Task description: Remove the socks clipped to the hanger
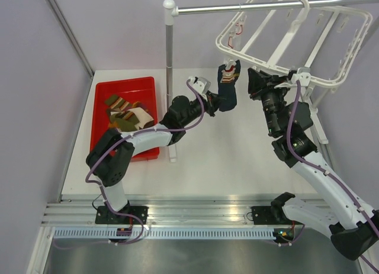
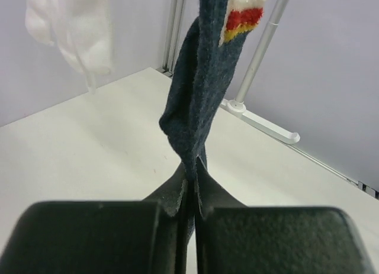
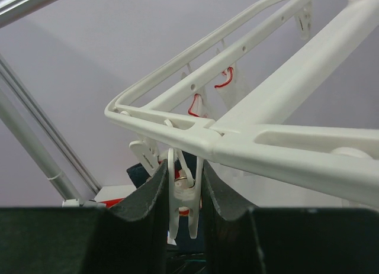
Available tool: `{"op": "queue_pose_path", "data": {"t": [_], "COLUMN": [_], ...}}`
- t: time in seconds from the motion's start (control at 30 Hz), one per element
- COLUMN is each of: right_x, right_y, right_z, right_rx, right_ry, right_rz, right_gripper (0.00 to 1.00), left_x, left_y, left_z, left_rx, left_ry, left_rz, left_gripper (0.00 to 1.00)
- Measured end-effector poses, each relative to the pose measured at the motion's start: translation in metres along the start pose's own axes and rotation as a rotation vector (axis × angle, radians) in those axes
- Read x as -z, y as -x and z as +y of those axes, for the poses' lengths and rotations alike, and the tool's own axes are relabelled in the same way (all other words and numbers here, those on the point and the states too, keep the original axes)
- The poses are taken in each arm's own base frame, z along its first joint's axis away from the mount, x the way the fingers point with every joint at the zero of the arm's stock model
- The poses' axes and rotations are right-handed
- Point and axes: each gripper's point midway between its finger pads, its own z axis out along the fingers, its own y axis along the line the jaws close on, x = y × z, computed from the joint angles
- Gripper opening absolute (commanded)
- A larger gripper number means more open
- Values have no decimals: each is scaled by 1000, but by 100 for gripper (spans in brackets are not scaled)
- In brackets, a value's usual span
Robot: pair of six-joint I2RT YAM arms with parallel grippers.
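Note:
The white hanger [image 1: 268, 67] hangs from a metal rail at the upper right. One dark navy sock [image 1: 228, 92] with a cream, red and yellow cuff hangs from a clip at its near left corner. My left gripper [image 1: 214, 101] is shut on the sock's lower end; in the left wrist view the navy sock [image 2: 195, 96] is pinched between the fingers of my left gripper [image 2: 190, 188]. My right gripper [image 1: 256, 83] is at the hanger's near edge. In the right wrist view my right gripper [image 3: 183, 167] is closed on both sides of a white clip [image 3: 180, 200] under the hanger [image 3: 278, 138], with navy fabric behind it.
A red tray [image 1: 121, 84] at the left holds several striped socks [image 1: 127, 114]. The metal pole stand [image 1: 170, 61] rises just left of the sock, and its foot [image 2: 260, 123] lies on the table. A blurred white thing [image 2: 77, 31] hangs at the upper left of the left wrist view.

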Motion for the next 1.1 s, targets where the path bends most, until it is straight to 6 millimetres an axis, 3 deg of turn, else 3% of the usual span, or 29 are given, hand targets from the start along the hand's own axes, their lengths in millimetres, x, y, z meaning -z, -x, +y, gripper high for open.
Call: {"op": "queue_pose_path", "data": {"t": [0.1, 0.13, 0.3, 0.43, 0.77, 1.1], "right_x": [3, 4, 11, 21, 49, 44], "right_y": [4, 6, 22, 28, -2, -22], "right_z": [0, 0, 3, 8, 22, 34], "right_rx": [-2, -4, -22, -28, -13, -16], "right_ry": [2, 3, 18, 60, 228, 300], "right_rz": [-6, -10, -41, -52, -4, 21], "right_gripper": [16, 26, 53, 63, 68, 68], "left_x": [6, 10, 23, 27, 36, 54], "left_y": [-1, 0, 7, 13, 7, 0], "left_z": [-7, -11, -38, -51, -66, -91], "left_rx": [4, 5, 10, 9, 11, 41], "left_ry": [-5, -9, -47, -69, -107, -232], "left_rz": [12, 15, 17, 16, 84, 212], "left_gripper": [2, 2, 2, 2, 2, 2]}}
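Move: The left fingers already pinch the lower part of the dark sock; the clip holding the sock hangs about 16 cm above them, some 4 cm ahead and 4 cm to the right. From the right hand, which grips an empty clip between its fingers, the sock's clip is roughly 5 cm ahead and 7 cm left, about level. The red-edged white socks hang some 16 cm ahead and 5 cm left of the right hand. Left, still pinching, pulls the sock back about 10 cm; right releases its clip, backs 5 cm, turning left. ##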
